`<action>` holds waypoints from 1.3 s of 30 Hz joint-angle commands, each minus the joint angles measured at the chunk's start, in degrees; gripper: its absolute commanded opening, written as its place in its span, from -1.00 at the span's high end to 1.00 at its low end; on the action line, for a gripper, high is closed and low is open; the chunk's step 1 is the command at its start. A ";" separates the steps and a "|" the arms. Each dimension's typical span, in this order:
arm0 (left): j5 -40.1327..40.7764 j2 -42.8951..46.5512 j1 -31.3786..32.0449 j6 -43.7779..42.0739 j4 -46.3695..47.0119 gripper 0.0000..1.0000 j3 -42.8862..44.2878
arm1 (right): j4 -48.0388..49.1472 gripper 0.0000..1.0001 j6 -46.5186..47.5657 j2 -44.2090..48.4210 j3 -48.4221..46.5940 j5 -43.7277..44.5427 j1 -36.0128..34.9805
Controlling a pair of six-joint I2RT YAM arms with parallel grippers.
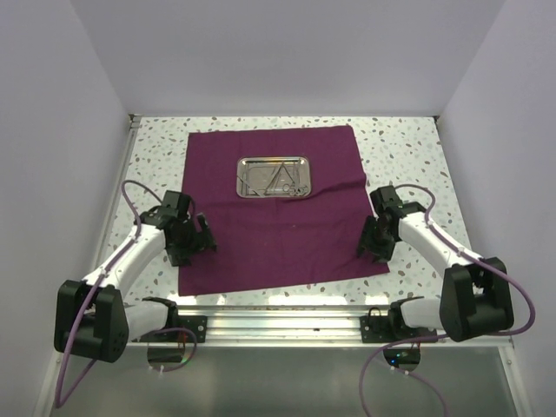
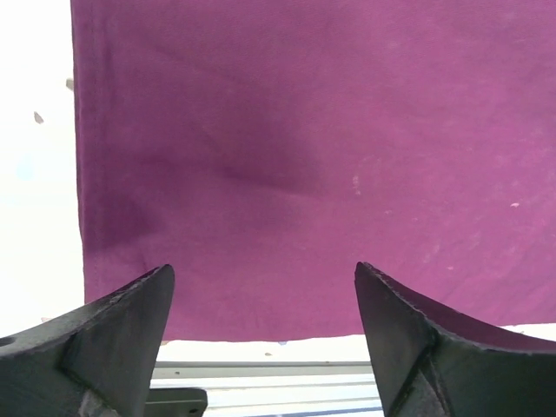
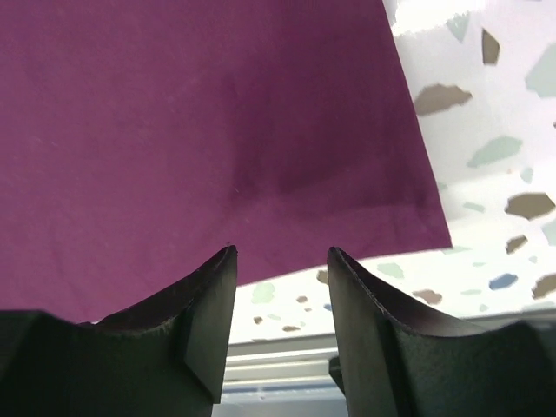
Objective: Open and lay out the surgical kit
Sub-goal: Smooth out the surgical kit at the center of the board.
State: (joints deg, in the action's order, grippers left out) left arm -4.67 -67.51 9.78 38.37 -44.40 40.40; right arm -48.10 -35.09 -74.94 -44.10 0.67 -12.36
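Note:
The surgical kit lies opened out: a plum cloth (image 1: 278, 226) is spread flat on the speckled table. A small steel tray (image 1: 274, 159) sits on the cloth's far middle with thin silver instruments (image 1: 276, 180) inside it. My left gripper (image 1: 193, 243) hovers over the cloth's near left corner, open wide with nothing between its fingers. The left wrist view shows that gripper (image 2: 265, 278) above the cloth (image 2: 304, 156) and its near edge. My right gripper (image 1: 375, 243) hangs at the near right corner. Seen from its wrist, the right gripper (image 3: 282, 252) is narrowly open and empty, just over the cloth (image 3: 191, 130) edge.
White walls close in the speckled table (image 1: 408, 148) at the left, back and right. A metal rail (image 1: 278, 317) holding both arm bases runs along the near edge. Bare tabletop (image 3: 486, 130) borders the cloth on the right.

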 commanded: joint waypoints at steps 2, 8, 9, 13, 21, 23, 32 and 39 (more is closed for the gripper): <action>1.32 1.06 1.55 5.04 4.58 -0.71 -3.22 | 7.31 0.02 -3.23 -1.26 1.03 -0.22 -0.29; 3.26 -1.30 4.54 7.51 7.66 -0.52 -4.45 | 10.48 0.20 -2.09 -2.84 1.38 1.18 -0.30; 4.04 -2.10 5.07 8.12 8.19 -0.42 -4.54 | 10.74 0.23 -2.00 -3.19 1.82 1.44 -0.21; 4.49 -5.53 9.71 10.14 9.86 -0.02 -5.51 | 11.97 0.40 -2.35 -3.46 4.28 1.27 -0.47; 8.27 -12.38 17.46 13.66 11.88 0.22 -7.26 | 15.75 0.57 -5.51 -3.02 10.69 0.30 -1.61; 8.44 -12.48 19.04 14.27 12.23 0.35 -8.32 | 16.37 0.61 -6.39 -3.72 11.40 -0.22 -1.88; 9.85 -8.98 23.79 17.96 7.67 1.00 -9.55 | 9.79 1.00 -9.82 5.03 12.90 -0.14 -4.87; 8.80 -1.49 27.48 22.80 1.26 1.00 -9.38 | -3.74 1.00 -8.77 14.37 9.56 2.94 -4.87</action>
State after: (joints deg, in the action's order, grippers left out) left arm 5.87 -69.89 35.46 57.36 -36.12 32.71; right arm -43.09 -43.53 -63.90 -32.51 1.13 -16.97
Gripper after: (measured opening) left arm 0.011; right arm 0.010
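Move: Below and to its right lies the left hand's goal, a spot on the cloth about 5 cm right, 2 cm back and 5 cm down; the near-left cloth corner is about 8 cm back and 7 cm left of that hand. The right hand's cloth spot is 1 cm ahead, 1 cm left and 3 cm down, with the near-right corner 4 cm back and 7 cm right. The tray lies 22 cm ahead, 23 cm right of the left hand. Sinking about 5 cm while sliding as far to the right, the left hand shuts its fingers and pinches up a fold of the cloth near its near-left corner, then drags it right and back. The right hand dips 3 cm with a small reach forward and back, closes over the cloth by the near edge, then draws back some 4 cm, rising slightly; its grip can't be made out. ##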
